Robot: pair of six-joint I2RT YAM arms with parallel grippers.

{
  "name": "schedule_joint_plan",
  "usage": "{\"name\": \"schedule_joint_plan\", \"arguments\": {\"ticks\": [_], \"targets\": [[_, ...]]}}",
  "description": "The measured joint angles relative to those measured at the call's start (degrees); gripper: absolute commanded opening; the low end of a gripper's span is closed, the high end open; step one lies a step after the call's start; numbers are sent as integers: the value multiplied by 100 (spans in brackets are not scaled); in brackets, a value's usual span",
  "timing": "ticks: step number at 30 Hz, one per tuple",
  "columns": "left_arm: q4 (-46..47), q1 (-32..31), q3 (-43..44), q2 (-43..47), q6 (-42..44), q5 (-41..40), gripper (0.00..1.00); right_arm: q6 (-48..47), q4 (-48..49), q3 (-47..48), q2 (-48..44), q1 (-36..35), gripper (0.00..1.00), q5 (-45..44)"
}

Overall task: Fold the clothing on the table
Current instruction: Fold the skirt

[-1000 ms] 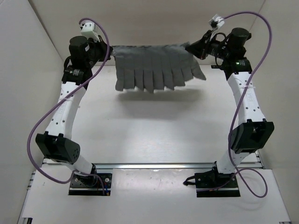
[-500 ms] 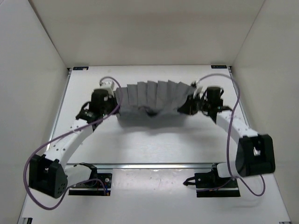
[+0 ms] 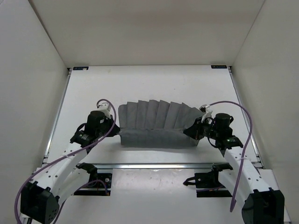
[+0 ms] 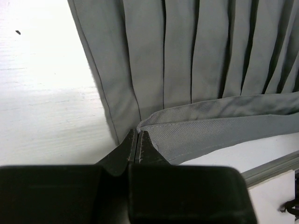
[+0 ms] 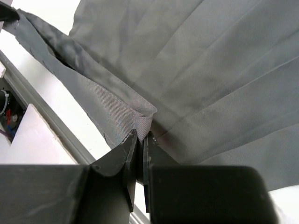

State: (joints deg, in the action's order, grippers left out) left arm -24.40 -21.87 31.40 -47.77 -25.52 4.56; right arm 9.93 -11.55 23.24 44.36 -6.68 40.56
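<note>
The clothing [image 3: 156, 121], a grey pleated skirt, lies on the white table [image 3: 149, 84] near its front edge, pleats fanned out away from me and the waistband [image 3: 154, 138] folded back over them toward the near side. My left gripper [image 3: 117, 132] is shut on the left end of the waistband [image 4: 205, 133]; the closed tips [image 4: 137, 133] pinch its corner. My right gripper [image 3: 192, 132] is shut on the right end, with the fabric corner [image 5: 140, 119] between the tips [image 5: 140, 136]. Both grippers sit low, a little above the table.
A silver metal rail [image 3: 154, 165] runs along the near table edge just in front of the skirt, also seen as the rail [image 5: 42, 116] beside the right gripper. White walls [image 3: 28, 70] enclose the table on three sides. Purple cables [image 3: 233, 140] loop off both arms.
Both arms have swung down and toward me from the raised far position, carrying the waistband. The skirt went from hanging in the air to lying on the table with its waistband folded forward.
</note>
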Motion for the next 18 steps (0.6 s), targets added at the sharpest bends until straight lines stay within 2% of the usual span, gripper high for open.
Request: {"name": "schedule_joint_plan", "arguments": {"ticks": [4, 8, 14, 18], "targets": [[9, 13, 570, -603, 2, 7, 0, 20, -98, 280, 306, 85, 0, 11], [323, 76, 1871, -1606, 52, 13, 0, 92, -11, 1016, 1005, 444, 0, 50], [1104, 232, 3845, -3893, 175, 11, 0, 203, 678, 2361, 2973, 538, 1, -393], [1088, 374, 4861, -5635, 221, 42, 0, 332, 1036, 2844, 4249, 601, 0, -802]]}}
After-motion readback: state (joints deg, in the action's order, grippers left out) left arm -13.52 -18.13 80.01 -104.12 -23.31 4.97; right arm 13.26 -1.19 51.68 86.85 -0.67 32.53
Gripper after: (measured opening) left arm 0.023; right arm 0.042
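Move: The closed left gripper holds one end of the skirt's waistband. The hem's left corner lies about 19 cm ahead of it, nearly straight out and 1 cm right, some 9 cm below; the hem's middle is about 20 cm ahead and 19 cm right. The right gripper holds the other end, with the hem's right corner about 15 cm ahead and 9 cm right, 10 cm lower; the hem's middle is 20 cm ahead and 17 cm left. Forward in a quick low arc, both hands swing the pinched waistband out over the pleats towards the hem, drifting right. The left goes about 24 cm, rising some 10 cm before sinking most of the way back; the right goes about 17 cm on a flatter arc, its wrist turning roughly 15 degrees clockwise. Both grippers stay shut. ##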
